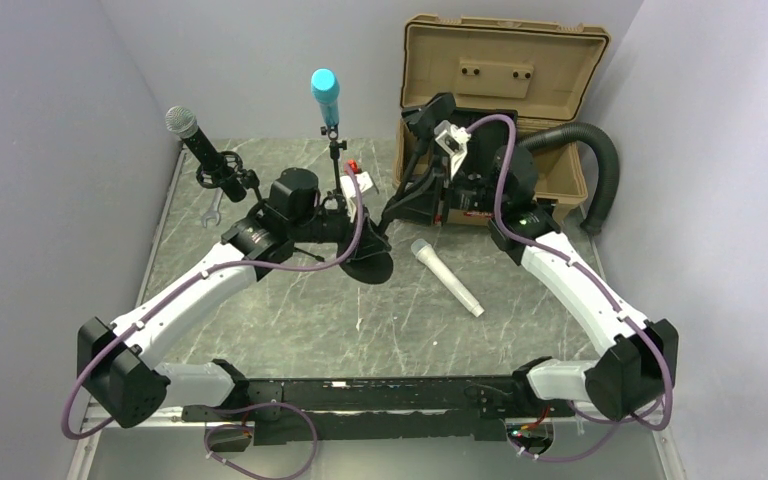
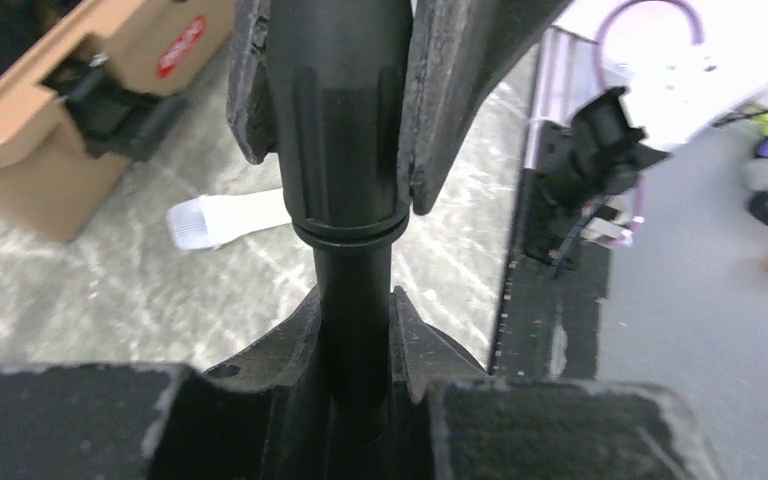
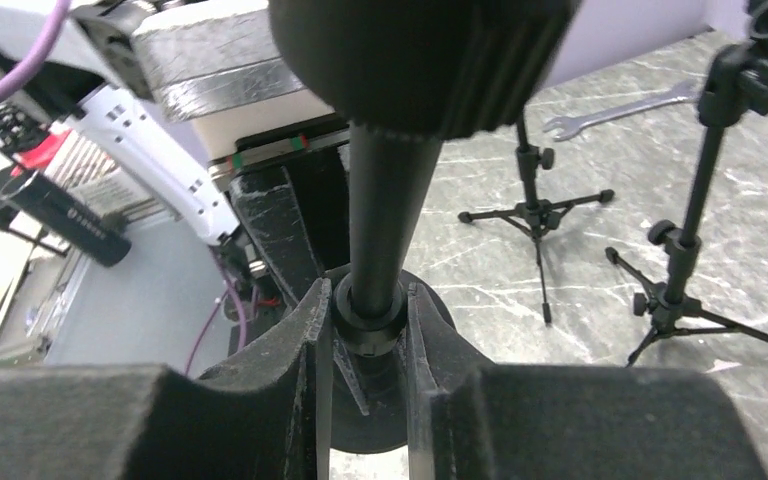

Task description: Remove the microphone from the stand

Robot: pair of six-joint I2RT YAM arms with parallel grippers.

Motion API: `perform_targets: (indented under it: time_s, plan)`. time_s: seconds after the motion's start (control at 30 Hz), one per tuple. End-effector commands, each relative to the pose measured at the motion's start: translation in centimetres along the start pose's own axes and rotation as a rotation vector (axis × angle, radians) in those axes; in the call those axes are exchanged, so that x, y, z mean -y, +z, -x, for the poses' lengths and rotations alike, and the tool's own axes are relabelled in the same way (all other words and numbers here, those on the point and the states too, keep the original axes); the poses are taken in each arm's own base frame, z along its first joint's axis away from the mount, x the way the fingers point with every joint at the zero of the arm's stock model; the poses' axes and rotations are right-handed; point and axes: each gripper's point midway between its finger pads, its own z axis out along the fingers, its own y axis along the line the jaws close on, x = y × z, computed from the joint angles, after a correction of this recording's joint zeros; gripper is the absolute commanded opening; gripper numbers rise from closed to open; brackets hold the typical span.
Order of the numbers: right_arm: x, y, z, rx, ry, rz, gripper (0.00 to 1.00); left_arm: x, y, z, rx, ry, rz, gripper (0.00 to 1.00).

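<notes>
A black stand with a round base point(image 1: 372, 266) hangs tilted over the table's middle, held by my left gripper. My left gripper point(image 1: 360, 232) is shut on its pole point(image 2: 350, 150), which runs between my fingers point(image 2: 355, 330). My right gripper point(image 1: 397, 207) is opening around the collar just above the base point(image 3: 372, 415), with the fingers on either side of it point(image 3: 368, 320). A white microphone point(image 1: 446, 278) lies loose on the table right of the base, apart from both grippers. It also shows in the left wrist view point(image 2: 218, 221).
A grey-headed black microphone point(image 1: 195, 140) and a blue microphone point(image 1: 325, 92) stand on tripod stands point(image 3: 535, 205) point(image 3: 685, 270) at the back left. A wrench point(image 1: 212, 208) lies beside them. An open tan case point(image 1: 505, 70) and a black hose point(image 1: 592, 160) are at the back right.
</notes>
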Motion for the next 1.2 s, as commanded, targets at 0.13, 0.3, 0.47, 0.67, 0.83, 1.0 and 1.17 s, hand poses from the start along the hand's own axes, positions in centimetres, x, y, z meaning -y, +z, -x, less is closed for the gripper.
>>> perform_targets:
  time_s: [0.13,0.3,0.47,0.67,0.83,1.0,1.17]
  plan:
    - [2.9,-3.7,0.9,0.028,-0.182,-0.165,0.54,9.2,-4.6,5.4,0.200,0.153,-0.386,0.00]
    - [1.4,-4.3,2.0,0.043,-0.184,-0.151,0.75,7.8,-4.1,5.7,0.208,0.134,-0.311,0.00]
    - [-0.5,-4.0,3.2,0.065,-0.136,-0.085,0.84,5.7,-3.0,5.9,0.196,0.112,-0.212,0.00]
    - [-2.3,-3.5,4.0,0.067,-0.133,-0.023,0.87,3.4,-2.1,6.7,0.191,0.091,-0.111,0.00]
    - [-2.8,-3.1,3.7,0.057,-0.132,-0.003,0.89,2.2,-1.3,7.1,0.184,0.068,-0.078,0.00]
    - [-1.9,-2.6,4.0,0.068,-0.129,-0.037,0.89,2.0,-0.5,6.8,0.176,0.048,-0.092,0.00]
    - [-0.9,-2.2,4.1,0.097,-0.088,-0.059,0.89,1.7,-0.2,6.4,0.172,0.034,-0.093,0.00]
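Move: Both grippers hold the raised microphone stand, tilted forward. Its upper collar sits between the right fingers, about 3 cm ahead, 3 cm right and 7 cm above the left hand. The clamp head is some 9 cm ahead, 5 cm right and 16 cm above the right hand; the round base is roughly 3 cm behind and 7 cm below the left hand, laterally level. The white microphone lies on the table 10 cm right and 1 cm ahead of the right hand, 34 cm below. Keep the left grip on the stand and swing it back about 5 cm and up, turning slightly clockwise, then bring it forward again, ending some 2 cm above its start. Draw the right gripper back briefly, open it wide to let go of the collar and slide right about 3 cm with a forward hook, then ease back, left and up, clear of the stand. ##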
